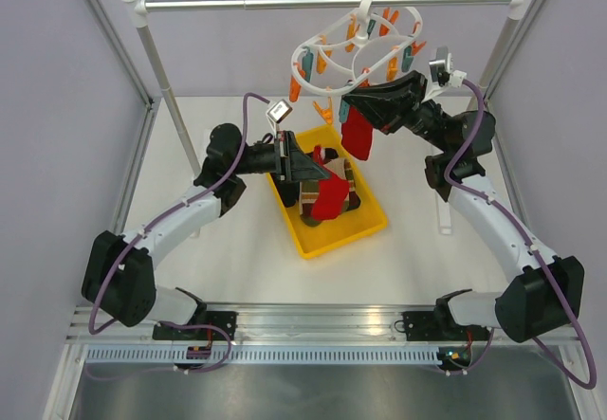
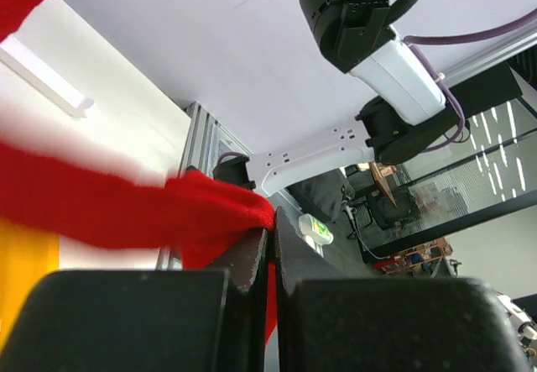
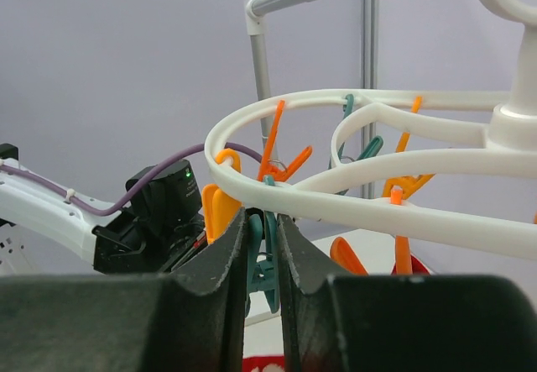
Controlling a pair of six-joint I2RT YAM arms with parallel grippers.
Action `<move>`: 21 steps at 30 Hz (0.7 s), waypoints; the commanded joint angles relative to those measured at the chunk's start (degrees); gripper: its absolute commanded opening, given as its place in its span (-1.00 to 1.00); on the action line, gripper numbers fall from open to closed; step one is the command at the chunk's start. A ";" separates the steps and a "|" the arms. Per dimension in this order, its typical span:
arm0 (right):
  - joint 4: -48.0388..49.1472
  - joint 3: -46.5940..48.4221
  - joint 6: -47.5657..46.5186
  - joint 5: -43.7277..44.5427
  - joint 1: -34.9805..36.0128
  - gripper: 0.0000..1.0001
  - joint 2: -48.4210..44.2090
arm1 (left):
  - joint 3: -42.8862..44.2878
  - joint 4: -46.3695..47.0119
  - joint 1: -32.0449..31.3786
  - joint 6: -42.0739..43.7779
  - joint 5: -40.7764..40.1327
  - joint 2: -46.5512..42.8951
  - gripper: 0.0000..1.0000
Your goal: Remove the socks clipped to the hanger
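Note:
The white hanger [image 1: 360,45] hangs by its hook from the rail, with orange and teal clips under its ring [image 3: 352,204]. One red sock [image 1: 358,134] dangles from it. My right gripper [image 1: 358,100] is just above that sock. In the right wrist view its jaws [image 3: 261,238] are pressed on both sides of a teal clip [image 3: 267,259], and a bit of red sock [image 3: 264,362] shows below. My left gripper [image 1: 318,167] is over the yellow bin. It is shut on another red sock [image 1: 330,197], whose cloth [image 2: 126,208] is pinched between the fingertips [image 2: 273,238].
The yellow bin [image 1: 370,226] stands mid-table and holds a brown patterned sock [image 1: 311,197]. The metal rail [image 1: 332,3] spans the back on two posts [image 1: 166,88]. In the left wrist view, the right arm [image 2: 369,44] crosses overhead.

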 commanded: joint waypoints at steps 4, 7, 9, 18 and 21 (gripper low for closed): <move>-0.74 0.12 -3.16 0.52 0.90 -0.82 -0.71 | 1.23 1.93 0.23 -1.33 0.09 1.29 -0.95; -2.32 0.29 -4.30 0.70 1.07 -0.83 -1.06 | 1.58 0.70 0.23 0.60 -1.93 3.56 -0.95; -3.37 0.29 -5.01 0.96 1.25 -0.84 -1.15 | 1.93 1.13 0.23 0.87 -3.34 5.15 -0.95; -6.80 1.87 -6.85 1.40 1.78 -0.85 -1.06 | 3.78 -10.89 0.32 12.81 -15.90 9.11 -0.50; -7.86 2.31 -7.38 1.49 2.04 -0.86 -0.80 | 2.73 -13.63 0.32 16.16 -21.70 7.89 -0.08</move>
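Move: The left hand already pinches the freed red sock; the yellow basket it is going to has its middle about 15 cm ahead, in line sideways and some 31 cm below. From the left hand, the other red sock hangs roughly 13 cm ahead and 8 cm right, level in height, and the hanger's middle is about 19 cm ahead, 9 cm right and 17 cm up. From the right hand, the basket lies about 8 cm ahead, 7 cm left and 46 cm below. After a slow start, the left hand carries the red sock down about 8.5 cm and forward some 7 cm towards the middle of the basket, and late in the descent its shut fingers open to nearly half while they swing some 20 degrees from pointing right towards forward and slightly down. The right hand keeps its pinch on the teal clip at the hanger's near rim and eases about 1.5 cm down and 1.5 cm forward with it. ##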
